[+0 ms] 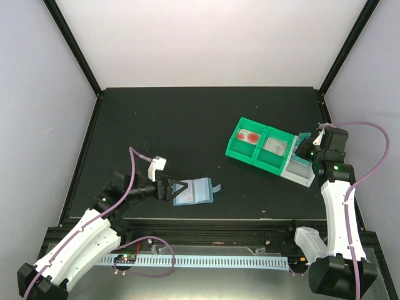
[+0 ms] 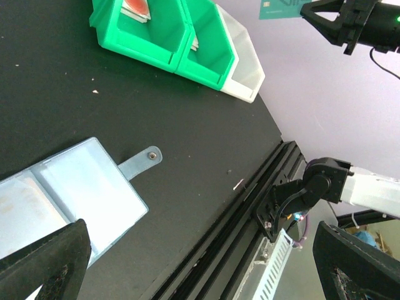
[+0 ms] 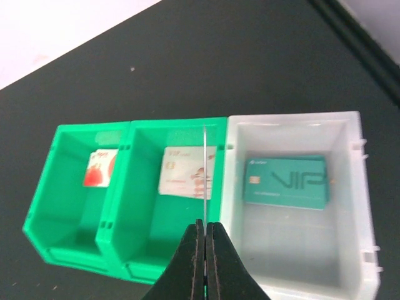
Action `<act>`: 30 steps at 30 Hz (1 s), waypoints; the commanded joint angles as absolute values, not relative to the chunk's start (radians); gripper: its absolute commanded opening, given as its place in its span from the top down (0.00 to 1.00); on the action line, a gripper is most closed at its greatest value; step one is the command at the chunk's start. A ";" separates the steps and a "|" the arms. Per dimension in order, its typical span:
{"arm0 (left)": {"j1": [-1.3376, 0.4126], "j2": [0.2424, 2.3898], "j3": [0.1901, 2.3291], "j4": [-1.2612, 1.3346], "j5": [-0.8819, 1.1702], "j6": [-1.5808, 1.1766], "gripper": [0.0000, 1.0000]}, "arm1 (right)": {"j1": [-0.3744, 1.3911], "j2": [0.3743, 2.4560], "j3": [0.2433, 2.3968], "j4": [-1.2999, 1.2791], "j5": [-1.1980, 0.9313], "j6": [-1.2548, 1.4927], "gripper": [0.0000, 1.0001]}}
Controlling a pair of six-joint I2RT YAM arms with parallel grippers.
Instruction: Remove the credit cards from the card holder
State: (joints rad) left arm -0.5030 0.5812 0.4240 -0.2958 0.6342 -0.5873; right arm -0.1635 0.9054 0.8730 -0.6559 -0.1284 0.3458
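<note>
The light blue card holder (image 1: 195, 192) lies open and flat on the black table, its snap tab (image 2: 142, 161) pointing right. My left gripper (image 1: 170, 187) stands open at the holder's (image 2: 81, 194) left end, holding nothing. My right gripper (image 3: 204, 226) is shut on a thin credit card (image 3: 204, 169), seen edge-on, above the wall between the middle green bin and the clear bin. From the left wrist view that card (image 2: 281, 9) looks teal. Other cards lie in the bins: a red-marked one (image 3: 100, 167), a whitish-pink one (image 3: 181, 172) and a teal one (image 3: 285, 182).
Two green bins (image 1: 259, 149) and a clear bin (image 1: 300, 170) stand in a row at the table's right. The table's front rail (image 2: 250, 206) runs just below the holder. Side frame posts (image 1: 72, 47) border the table.
</note>
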 commanded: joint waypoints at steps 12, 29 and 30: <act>-0.499 0.606 0.451 -0.294 0.664 -0.589 0.01 | -0.249 1.092 0.843 -0.569 -0.110 0.306 0.99; -0.498 0.615 0.447 -0.302 0.637 -0.597 0.01 | -0.299 1.287 0.824 -0.432 -0.276 0.277 0.98; -0.499 0.617 0.448 -0.302 0.637 -0.598 0.01 | -0.299 1.295 0.822 -0.426 -0.282 0.277 0.98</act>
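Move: The right hand holds a teal card in its shut fingers; the white compartment it is bound for is about 6 cm ahead, 8 cm to the right and 18 cm below. The green middle compartment lies some 10 cm ahead and 2 cm left, the far green compartment about 15 cm ahead and 11 cm left, both at that same depth. From the idle left hand the white compartment is roughly 18 cm ahead, 44 cm right and 14 cm below. Rightwards first, by about 3.5 cm, then down some 9 cm while easing about 4 cm forward, the right hand carries the teal card towards the white compartment and the teal cards lying in it. Its fingers tip about 10 degrees further down and stay shut, keeping their pinch on the card. ##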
